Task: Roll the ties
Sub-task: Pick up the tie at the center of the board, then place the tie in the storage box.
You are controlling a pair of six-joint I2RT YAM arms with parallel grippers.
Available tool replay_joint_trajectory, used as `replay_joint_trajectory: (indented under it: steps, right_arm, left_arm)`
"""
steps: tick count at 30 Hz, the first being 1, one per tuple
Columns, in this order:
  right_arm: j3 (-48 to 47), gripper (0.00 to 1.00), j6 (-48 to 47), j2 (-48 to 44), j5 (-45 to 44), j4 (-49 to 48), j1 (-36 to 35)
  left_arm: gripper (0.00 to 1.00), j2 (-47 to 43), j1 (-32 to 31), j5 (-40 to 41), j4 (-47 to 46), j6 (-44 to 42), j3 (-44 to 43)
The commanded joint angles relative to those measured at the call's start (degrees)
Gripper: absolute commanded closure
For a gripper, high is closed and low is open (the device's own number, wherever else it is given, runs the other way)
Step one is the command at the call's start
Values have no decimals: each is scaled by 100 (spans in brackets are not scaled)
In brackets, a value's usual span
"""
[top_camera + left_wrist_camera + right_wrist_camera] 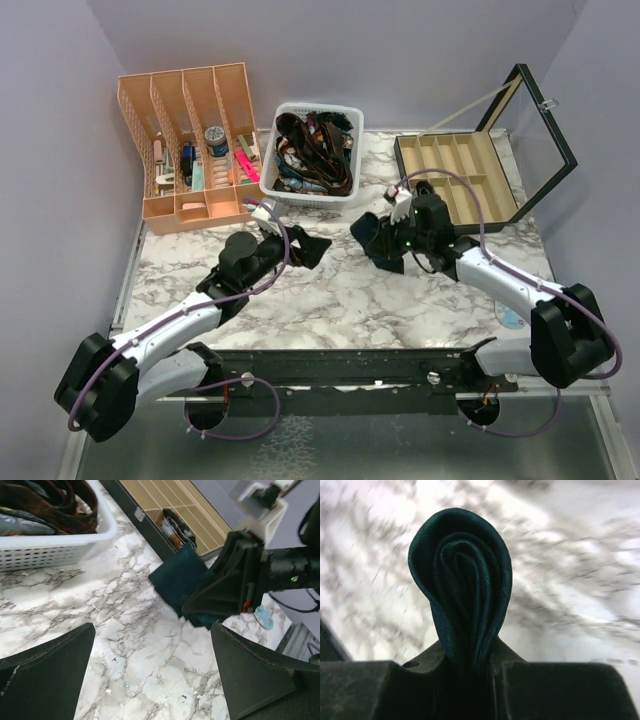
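Note:
A dark teal-navy tie (462,580), rolled into a tight coil, is pinched between the jaws of my right gripper (470,667). In the top view the roll (367,232) hangs just above the marble at mid-table, with the right gripper (385,246) shut on it. My left gripper (306,248) is a short way to the roll's left, open and holding nothing. From the left wrist, its fingers (260,680) stand wide apart over bare marble, and the roll (177,577) is ahead of them. A white basket (290,185) at the back holds several more ties (312,150).
A compartmented box (455,180) with its glass lid (545,140) raised stands at the back right; a dark patterned roll (175,527) lies in one compartment. A peach desk organiser (190,140) fills the back left. The arms' base rail (350,370) runs along the near edge.

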State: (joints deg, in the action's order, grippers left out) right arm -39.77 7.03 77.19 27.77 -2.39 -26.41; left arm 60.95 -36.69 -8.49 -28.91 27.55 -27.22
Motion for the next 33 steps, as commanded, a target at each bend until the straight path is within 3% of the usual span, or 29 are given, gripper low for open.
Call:
replay_joint_trajectory:
  steps: [1,6,13,20,29,33]
  right_arm:
    - [-863,99,77,-254,-2626,1457,-6]
    - [-1699,99,-87,128,-4358,2196,117]
    - [-2232,99,-539,552,-5310,2393,761]
    - [-2464,100,-901,1184,-4382,2319,2009]
    - [-2952,99,-1235,1941,-3224,2158,2349]
    - [-3314,100,-1360,2322,-3202,2260,2420]
  left_arm:
    - [1,-476,82,747,611,308,157]
    - [1,-823,109,758,1035,239,136]
    - [1,-1050,124,606,1537,67,12]
    - [1,-1185,127,587,1448,136,140]
    - [1,-1150,149,590,1471,110,117]
    - [1,-1157,153,594,1515,101,104]
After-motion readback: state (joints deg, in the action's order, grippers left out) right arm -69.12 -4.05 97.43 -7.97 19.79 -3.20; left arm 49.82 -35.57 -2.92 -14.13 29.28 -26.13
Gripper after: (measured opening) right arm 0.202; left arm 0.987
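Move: The right hand already holds the rolled green tie above the open marble. The empty compartment it is bound for, in the near row of the open storage box, lies about 23 cm to its right, 16 cm ahead and some 6 cm lower; the patterned tie in the next compartment is 16 cm right and 16 cm ahead, and the white basket 20 cm left and 23 cm ahead. From the left hand that compartment is roughly 41 cm right, 17 cm ahead and 16 cm below. Keeping its pinch on the rolled green tie, the right hand swings quickly about 24 cm to the right and some 15 cm forward to the open storage box, arching up about 5 cm on the way and sinking back, while the wrist turns clockwise by some 40 degrees and the fingers come round from pointing left to forward and more steeply down; at the end it eases forward and slightly back to the left over the compartment beside the patterned tie. The empty left hand draws off a few centimetres to the left, fingers staying wide open. ##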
